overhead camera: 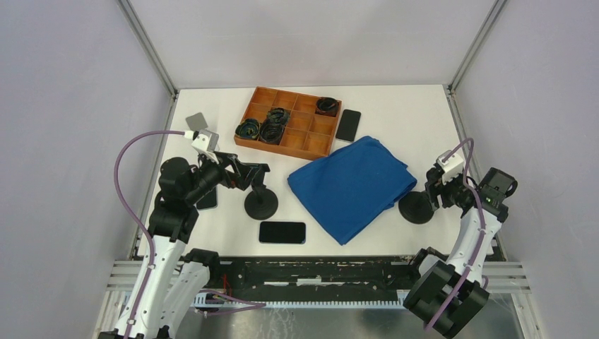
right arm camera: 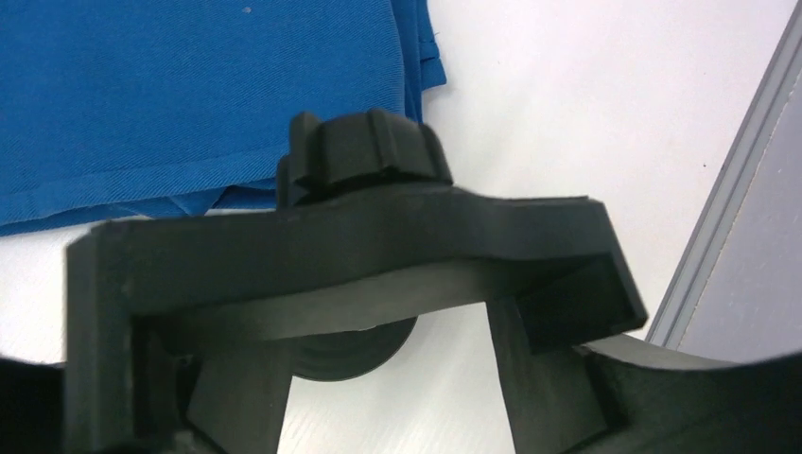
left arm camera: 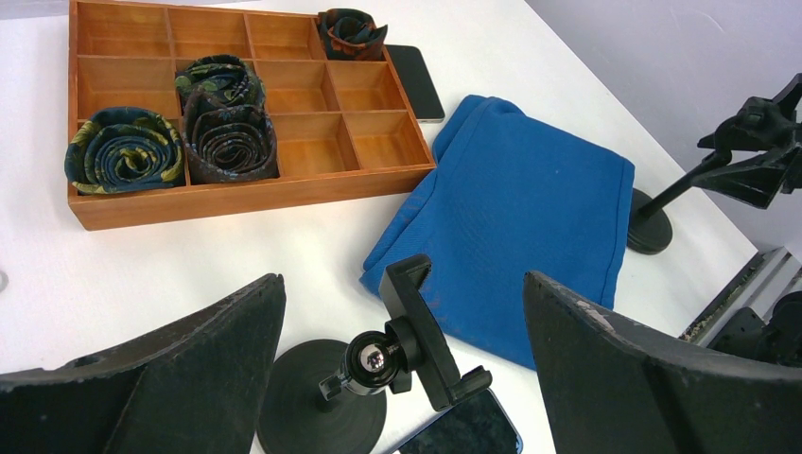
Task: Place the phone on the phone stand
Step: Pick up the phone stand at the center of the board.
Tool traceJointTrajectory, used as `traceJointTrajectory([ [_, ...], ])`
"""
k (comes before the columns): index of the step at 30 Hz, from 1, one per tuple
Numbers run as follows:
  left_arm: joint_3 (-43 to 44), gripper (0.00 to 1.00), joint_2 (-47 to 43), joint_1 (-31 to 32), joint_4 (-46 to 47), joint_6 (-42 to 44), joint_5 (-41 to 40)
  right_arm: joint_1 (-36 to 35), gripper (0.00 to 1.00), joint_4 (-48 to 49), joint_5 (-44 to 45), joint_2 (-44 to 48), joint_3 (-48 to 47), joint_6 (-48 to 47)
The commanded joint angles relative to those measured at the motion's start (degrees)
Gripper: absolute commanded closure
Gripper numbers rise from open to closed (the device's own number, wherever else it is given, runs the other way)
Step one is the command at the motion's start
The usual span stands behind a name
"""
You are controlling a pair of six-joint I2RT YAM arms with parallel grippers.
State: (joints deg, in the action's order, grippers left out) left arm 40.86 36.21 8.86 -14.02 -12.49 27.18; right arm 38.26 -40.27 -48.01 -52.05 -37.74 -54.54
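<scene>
A black phone (overhead camera: pixel 282 232) lies flat, screen up, near the table's front edge; its corner shows in the left wrist view (left arm camera: pixel 468 427). Just behind it stands a black phone stand (overhead camera: pixel 261 203) with a tilted, unloaded cradle (left arm camera: pixel 430 331). My left gripper (overhead camera: pixel 247 173) hovers open over that stand, its fingers well apart on either side (left arm camera: pixel 402 284). A second phone stand (overhead camera: pixel 417 210) stands at the right. My right gripper (overhead camera: pixel 432 189) is closing its fingers around that stand's neck, beneath the cradle (right arm camera: pixel 359 236), which fills the right wrist view.
A folded blue cloth (overhead camera: pixel 351 185) lies between the two stands. Behind it sits a wooden tray (overhead camera: pixel 279 146) holding rolled ties, with another phone (overhead camera: pixel 347 125) at its right end. A third phone (overhead camera: pixel 209 200) lies partly under the left arm. A grey card (overhead camera: pixel 196 121) sits at the back left.
</scene>
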Motion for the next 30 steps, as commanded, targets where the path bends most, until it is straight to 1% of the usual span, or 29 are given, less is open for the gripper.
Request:
traceJointTrajectory([
  [1,0.1,0.00,-0.3,0.3,2.0,3.1,1.2,0.1,0.28,6.8,-1.2,1.0,1.3,3.4],
  [2,0.0,0.00,-0.3,0.3,2.0,3.1,1.1,0.1,0.30,7.2,-1.2,1.2,1.5,3.6],
  [4,0.0,0.00,-0.3,0.3,2.0,3.1,1.2,0.1,0.38,7.9,-1.2,1.5,1.8,3.9],
  [5,0.0,0.00,-0.3,0.3,2.0,3.1,1.2,0.0,0.44,8.2,-1.2,1.6,1.9,4.0],
  [7,0.0,0.00,-0.3,0.3,2.0,3.1,1.2,0.1,0.60,8.7,-1.2,1.8,1.8,4.5],
  [9,0.0,0.00,-0.2,0.3,2.0,3.1,1.3,0.1,0.69,9.3,-1.2,1.9,1.6,4.9],
  [11,0.1,0.00,-0.2,0.3,2.0,3.1,1.3,0.0,0.75,10.0,-1.0,1.9,0.9,5.5],
  [14,-0.1,0.00,-0.2,0.3,2.0,3.1,1.3,0.1,0.81,11.9,-0.9,1.5,-1.1,7.1],
  [16,0.0,0.00,-0.1,0.3,2.0,3.0,1.3,0.1,0.83,13.8,-1.2,0.8,-2.8,8.8],
  [23,-0.1,0.00,-0.1,0.3,2.0,3.1,1.2,-0.2,0.88,23.5,-4.1,-5.2,-9.3,20.0],
  [26,-0.1,0.00,0.0,0.3,1.8,3.2,1.0,-1.4,0.89,29.4,-3.4,-7.5,-11.4,25.2],
  [30,-0.1,0.00,0.0,0.3,1.8,3.2,0.7,-5.2,0.91,35.1,-0.5,-10.6,-14.0,29.2],
])
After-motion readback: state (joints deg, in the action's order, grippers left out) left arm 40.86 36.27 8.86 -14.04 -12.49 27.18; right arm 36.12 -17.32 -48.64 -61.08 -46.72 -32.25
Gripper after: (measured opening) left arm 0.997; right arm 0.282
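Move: The phone stand is right at the right hand: its neck is between the open fingers just under the cradle, its middle about 1 cm ahead, level sideways and some 5 cm below. From the right hand, the blue cloth's middle lies about 9 cm ahead and 20 cm left, and the far phone some 34 cm ahead and 20 cm left, both roughly 12 cm lower. From the left hand this stand is about 12 cm ahead, 48 cm right and 19 cm down. The right hand eases about 1 cm forward while its fingers close from three-quarters open to about a quarter, pinching the stand's neck just below the cradle. Keeping that grip, it then speeds up and carries the stand up and forward, some 7 cm each way, and about 3 cm to the right along the cloth's right side, fingertips tilting up by some 10 degrees and the hand turning slightly clockwise. ##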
